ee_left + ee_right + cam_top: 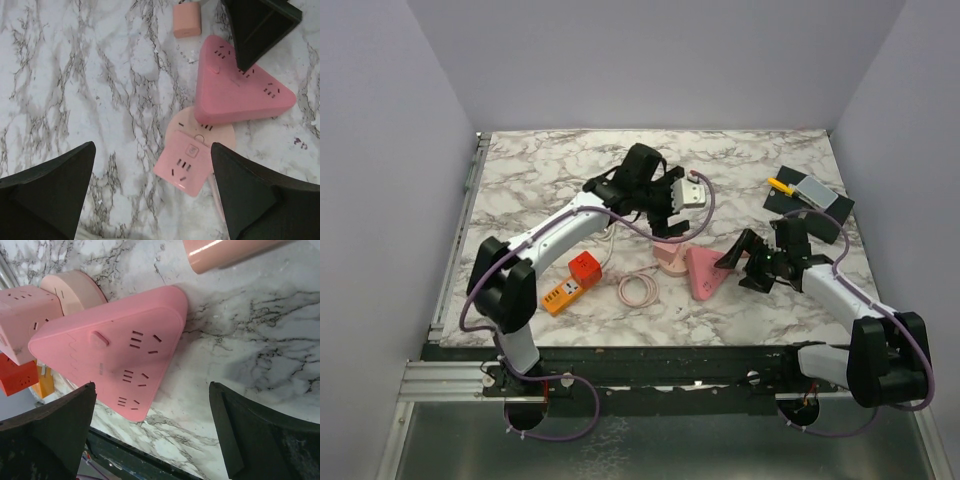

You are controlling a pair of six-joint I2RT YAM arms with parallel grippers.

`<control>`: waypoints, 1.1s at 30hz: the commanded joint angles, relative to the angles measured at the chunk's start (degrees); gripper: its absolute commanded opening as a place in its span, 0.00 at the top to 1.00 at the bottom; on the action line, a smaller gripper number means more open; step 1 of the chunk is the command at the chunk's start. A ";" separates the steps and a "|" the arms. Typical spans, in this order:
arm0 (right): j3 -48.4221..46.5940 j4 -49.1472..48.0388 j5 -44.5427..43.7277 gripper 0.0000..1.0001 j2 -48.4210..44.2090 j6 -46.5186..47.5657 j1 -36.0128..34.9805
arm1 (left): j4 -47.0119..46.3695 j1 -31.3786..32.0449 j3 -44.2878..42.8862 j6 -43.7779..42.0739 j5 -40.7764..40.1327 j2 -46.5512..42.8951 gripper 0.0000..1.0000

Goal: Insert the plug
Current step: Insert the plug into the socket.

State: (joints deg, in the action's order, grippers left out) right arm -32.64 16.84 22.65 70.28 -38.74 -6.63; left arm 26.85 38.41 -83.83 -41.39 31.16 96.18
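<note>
The plug, a pink square adapter cube point(187, 162) with socket slots on top, sits over a round peach socket disc point(225, 135); how deep its pins go is hidden. In the top view this pair point(669, 258) lies mid-table. My left gripper point(152, 146) hovers above it, open and empty, with the cube near its right finger. A pink triangular power strip point(110, 355) lies beside the cube. My right gripper point(152, 385) is open and empty, low over the strip's right corner.
A small peach block point(186, 20) lies past the triangle. A red cube point(585, 267) and an orange power strip point(565, 293) lie front left, with a coiled pink cable point(638, 288) beside them. A black pad point(810, 195) with small items sits back right.
</note>
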 commanded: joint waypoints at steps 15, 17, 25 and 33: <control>6.17 -3.19 2.24 0.01 -1.94 -3.62 0.23 | 2.17 6.10 -19.67 14.56 -6.07 22.24 0.34; 5.79 -3.13 1.96 0.01 -1.40 -3.54 0.26 | 2.15 6.11 -19.18 15.18 -5.64 22.68 0.40; 4.01 -4.10 2.39 0.01 2.75 -3.97 0.22 | 0.96 6.63 -13.87 14.50 -4.19 21.28 0.57; 3.41 -4.21 2.35 0.01 3.46 -4.74 0.22 | -2.17 6.67 -8.98 12.84 -3.26 20.65 0.68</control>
State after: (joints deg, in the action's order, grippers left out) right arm -29.02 12.03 25.78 72.51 -43.38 -6.63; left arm 27.11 44.75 -94.19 -28.10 25.93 117.97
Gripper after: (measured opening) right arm 0.990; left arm 0.342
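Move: The pink cube, seated on the round pink socket, lies some 15 cm below my left hand, about 3 cm back and 1 cm to its left. The socket is under it, about 5 cm back and 1 cm right of that hand; the pink triangle is about 8 cm right and 6 cm back. From my right hand the cube is roughly 15 cm left and 3 cm ahead, about 1 cm lower. I bring my left hand down about 11 cm towards the pink cube, first swinging some 8 cm right with a little forward, then easing back and slightly left as I keep sinking. I tip the fingers about 20 degrees and narrow them from wide open to about a third, above the cube; contact can't be made out. My open right hand draws back 2 cm and dips beside the triangle, then returns partway. ##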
